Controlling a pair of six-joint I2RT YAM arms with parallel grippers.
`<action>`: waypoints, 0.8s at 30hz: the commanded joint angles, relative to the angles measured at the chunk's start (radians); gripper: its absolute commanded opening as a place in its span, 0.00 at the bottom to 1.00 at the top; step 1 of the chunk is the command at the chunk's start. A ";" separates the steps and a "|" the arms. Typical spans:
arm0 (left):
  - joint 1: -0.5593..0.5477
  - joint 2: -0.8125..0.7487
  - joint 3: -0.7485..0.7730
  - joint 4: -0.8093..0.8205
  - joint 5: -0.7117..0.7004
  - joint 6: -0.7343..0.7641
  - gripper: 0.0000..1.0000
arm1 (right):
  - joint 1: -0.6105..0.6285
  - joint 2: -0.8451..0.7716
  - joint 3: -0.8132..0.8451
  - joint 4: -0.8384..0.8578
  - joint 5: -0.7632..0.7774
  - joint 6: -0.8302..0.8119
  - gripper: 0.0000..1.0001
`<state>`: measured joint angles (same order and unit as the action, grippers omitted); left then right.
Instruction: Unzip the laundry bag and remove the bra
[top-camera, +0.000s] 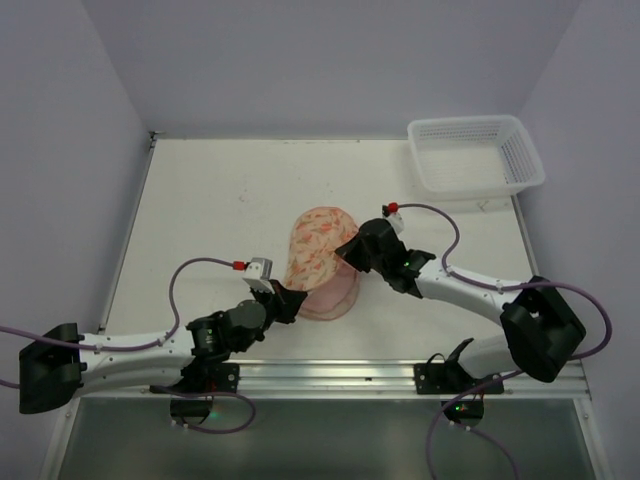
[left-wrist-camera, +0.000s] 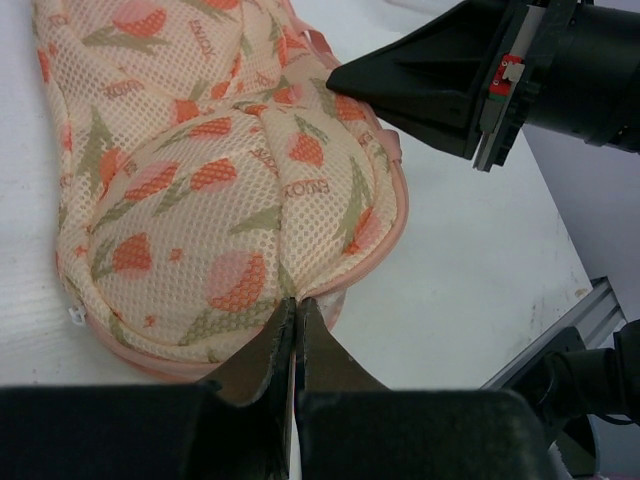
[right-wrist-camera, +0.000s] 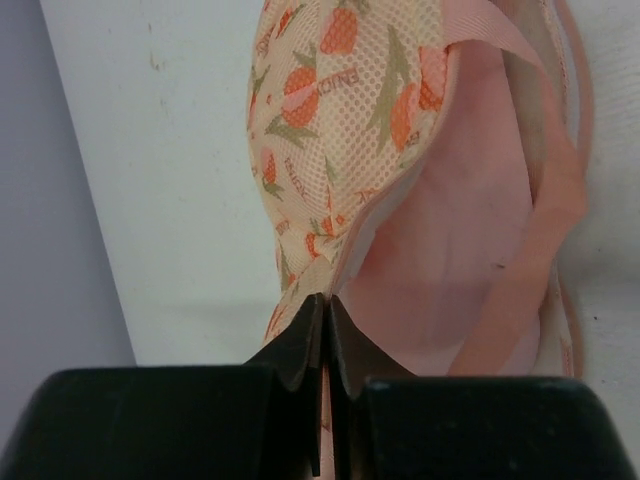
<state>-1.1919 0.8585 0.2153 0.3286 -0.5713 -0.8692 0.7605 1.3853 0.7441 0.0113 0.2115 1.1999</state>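
Note:
The laundry bag lies mid-table, a peach pouch with orange print, and it is open. My left gripper is shut on the bag's near rim by the pink trim. My right gripper is shut on the edge of the bag's printed flap, which it holds lifted. Under that flap the pale pink bra shows inside the pouch, with its strap along the right. In the top view the left gripper is at the bag's near edge and the right gripper at its right side.
A white lattice basket stands at the table's back right corner. A metal rail runs along the near edge between the arm bases. Grey walls close in the table on the left, back and right.

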 joint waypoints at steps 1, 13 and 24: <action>0.003 -0.007 0.004 0.044 0.008 0.032 0.00 | -0.020 0.003 0.054 0.044 -0.008 -0.025 0.00; 0.003 -0.041 0.085 -0.063 0.103 0.102 0.64 | -0.024 -0.025 0.172 -0.059 -0.010 -0.310 0.00; 0.003 -0.357 0.263 -0.652 -0.128 0.013 0.66 | 0.039 0.108 0.419 -0.073 -0.207 -0.425 0.00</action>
<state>-1.1912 0.5735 0.3790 -0.0822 -0.5831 -0.8204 0.7708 1.4475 1.0893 -0.0792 0.0963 0.8276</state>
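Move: The right gripper already pinches the right rim of the laundry bag's printed cover, whose middle lies about 3 cm ahead, 5 cm to its left and 2 cm lower. The pink fabric in the bag's opening lies some 12 cm back from the right hand, 2 cm left and 5 cm below. The left gripper still holds the cover's near corner: the cover's middle is about 14 cm ahead and 3 cm right, the pink fabric roughly 1 cm back and 6 cm right. Keep the right fingers shut on the bag's rim and peel it upward, about 10 cm, then also to the left about 5 cm and a little forward, tipping the fingers up and turning them counter-clockwise, some 15 degrees each. Meanwhile open the left gripper to let go of the near corner, ease back and right a centimetre, then lift it clear, finally also swinging left. ##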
